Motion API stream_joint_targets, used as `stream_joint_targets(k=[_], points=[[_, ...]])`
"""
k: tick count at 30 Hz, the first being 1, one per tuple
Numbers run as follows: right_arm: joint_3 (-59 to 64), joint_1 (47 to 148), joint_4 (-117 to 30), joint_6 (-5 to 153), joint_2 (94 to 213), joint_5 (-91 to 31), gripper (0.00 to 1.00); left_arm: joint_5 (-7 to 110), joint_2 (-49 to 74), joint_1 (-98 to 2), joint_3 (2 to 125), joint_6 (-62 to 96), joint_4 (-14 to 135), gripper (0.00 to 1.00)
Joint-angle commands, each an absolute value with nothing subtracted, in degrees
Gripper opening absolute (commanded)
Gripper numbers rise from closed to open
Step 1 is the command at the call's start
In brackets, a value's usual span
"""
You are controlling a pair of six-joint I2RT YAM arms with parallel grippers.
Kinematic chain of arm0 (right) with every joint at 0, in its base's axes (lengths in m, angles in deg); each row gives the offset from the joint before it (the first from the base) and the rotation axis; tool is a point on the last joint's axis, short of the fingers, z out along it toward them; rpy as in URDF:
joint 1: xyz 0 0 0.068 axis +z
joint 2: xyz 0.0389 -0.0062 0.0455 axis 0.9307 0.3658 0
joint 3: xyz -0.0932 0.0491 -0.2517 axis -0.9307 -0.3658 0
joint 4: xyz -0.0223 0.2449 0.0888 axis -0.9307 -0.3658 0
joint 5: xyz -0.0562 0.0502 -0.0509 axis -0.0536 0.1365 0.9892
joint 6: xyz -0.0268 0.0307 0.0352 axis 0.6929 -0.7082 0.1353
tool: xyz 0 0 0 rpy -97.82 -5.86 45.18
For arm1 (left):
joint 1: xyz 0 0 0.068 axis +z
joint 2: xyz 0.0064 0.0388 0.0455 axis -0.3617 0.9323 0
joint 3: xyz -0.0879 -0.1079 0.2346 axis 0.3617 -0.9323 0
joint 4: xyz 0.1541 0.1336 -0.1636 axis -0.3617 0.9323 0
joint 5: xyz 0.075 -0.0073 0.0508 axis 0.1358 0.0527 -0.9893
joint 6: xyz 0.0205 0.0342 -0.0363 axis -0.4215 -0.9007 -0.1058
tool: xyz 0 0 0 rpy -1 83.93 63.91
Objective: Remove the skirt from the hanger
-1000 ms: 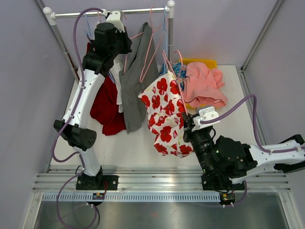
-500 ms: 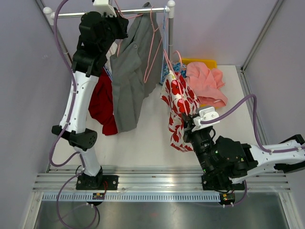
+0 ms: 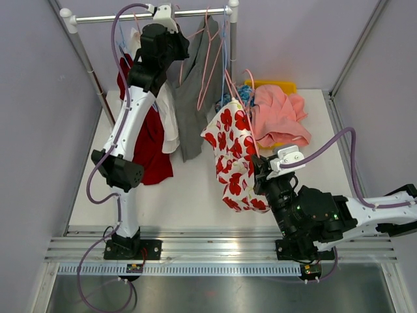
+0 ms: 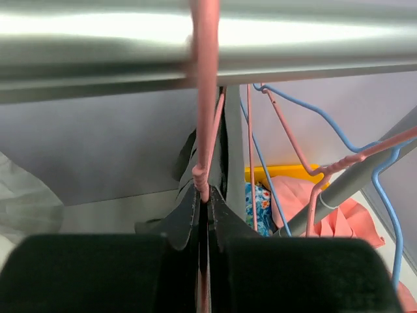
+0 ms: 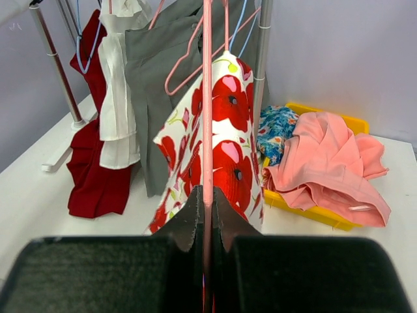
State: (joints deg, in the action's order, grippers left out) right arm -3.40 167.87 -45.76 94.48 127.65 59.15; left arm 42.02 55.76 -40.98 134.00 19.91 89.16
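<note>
A white skirt with red flowers [image 3: 233, 160] hangs on a pink wire hanger [image 5: 207, 98] off the rail. My right gripper [image 5: 207, 192] is shut on that hanger's wire, just in front of the skirt [image 5: 228, 130]; from above the gripper [image 3: 258, 171] sits at the skirt's right edge. Up at the rail [image 3: 104, 17], my left gripper [image 4: 204, 195] is shut on the twisted neck of another pink hanger [image 4: 204, 98], hooked over the rail [image 4: 293, 45]. A grey pleated skirt [image 3: 194, 98] hangs from it.
Red [image 3: 151, 147] and white [image 3: 168, 124] garments hang left of the grey one. A yellow bin [image 3: 277, 85] with pink cloth [image 3: 279, 116] and blue patterned fabric sits at the back right. Blue and pink empty hangers [image 4: 326, 130] and the rack's upright post [image 3: 232, 39] stand near.
My left arm has carried the hanger with the grey skirt rightward along the rail, after swinging left. The floral skirt has swung and spread out again. The right arm has barely moved.
</note>
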Motion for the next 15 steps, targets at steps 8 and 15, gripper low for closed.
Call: stream_joint_targets(k=[8,15], points=[[-1.41,167.51,-36.92,102.07,126.47,57.64,0.00,41.66,33.10,-42.38,113.58,19.56,85.67,0.91],[1.39,166.02,-30.94,110.86,126.81,55.26,0.00,37.62,18.86,-53.80,106.80,17.18,95.61,0.99]])
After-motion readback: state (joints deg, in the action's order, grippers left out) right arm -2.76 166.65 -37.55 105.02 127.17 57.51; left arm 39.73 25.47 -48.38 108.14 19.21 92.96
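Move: The poppy skirt, on the right hand's pink hanger, lies about 26 cm back from the left hand, some 16 cm to its right and 12 below. From the left hand, the rack rod is straight above by roughly 5 cm. The grey trousers hang about 20 cm below, 3 farther out and 3 right, and an empty pink hanger hangs 9 cm right, 6 below and 1 back. From the right hand, the skirt lies some 15 cm ahead, 4 left and 8 below. Back towards its base, gathering speed, the left hand withdraws about 16 cm from the rod, opening wide as it starts and letting go of the trousers' hanger. It sinks a little, then rises to end some 5 cm higher, coming nearer the skirt. The right hand keeps its pinch on the skirt's hanger and lifts about 2 cm late on. ##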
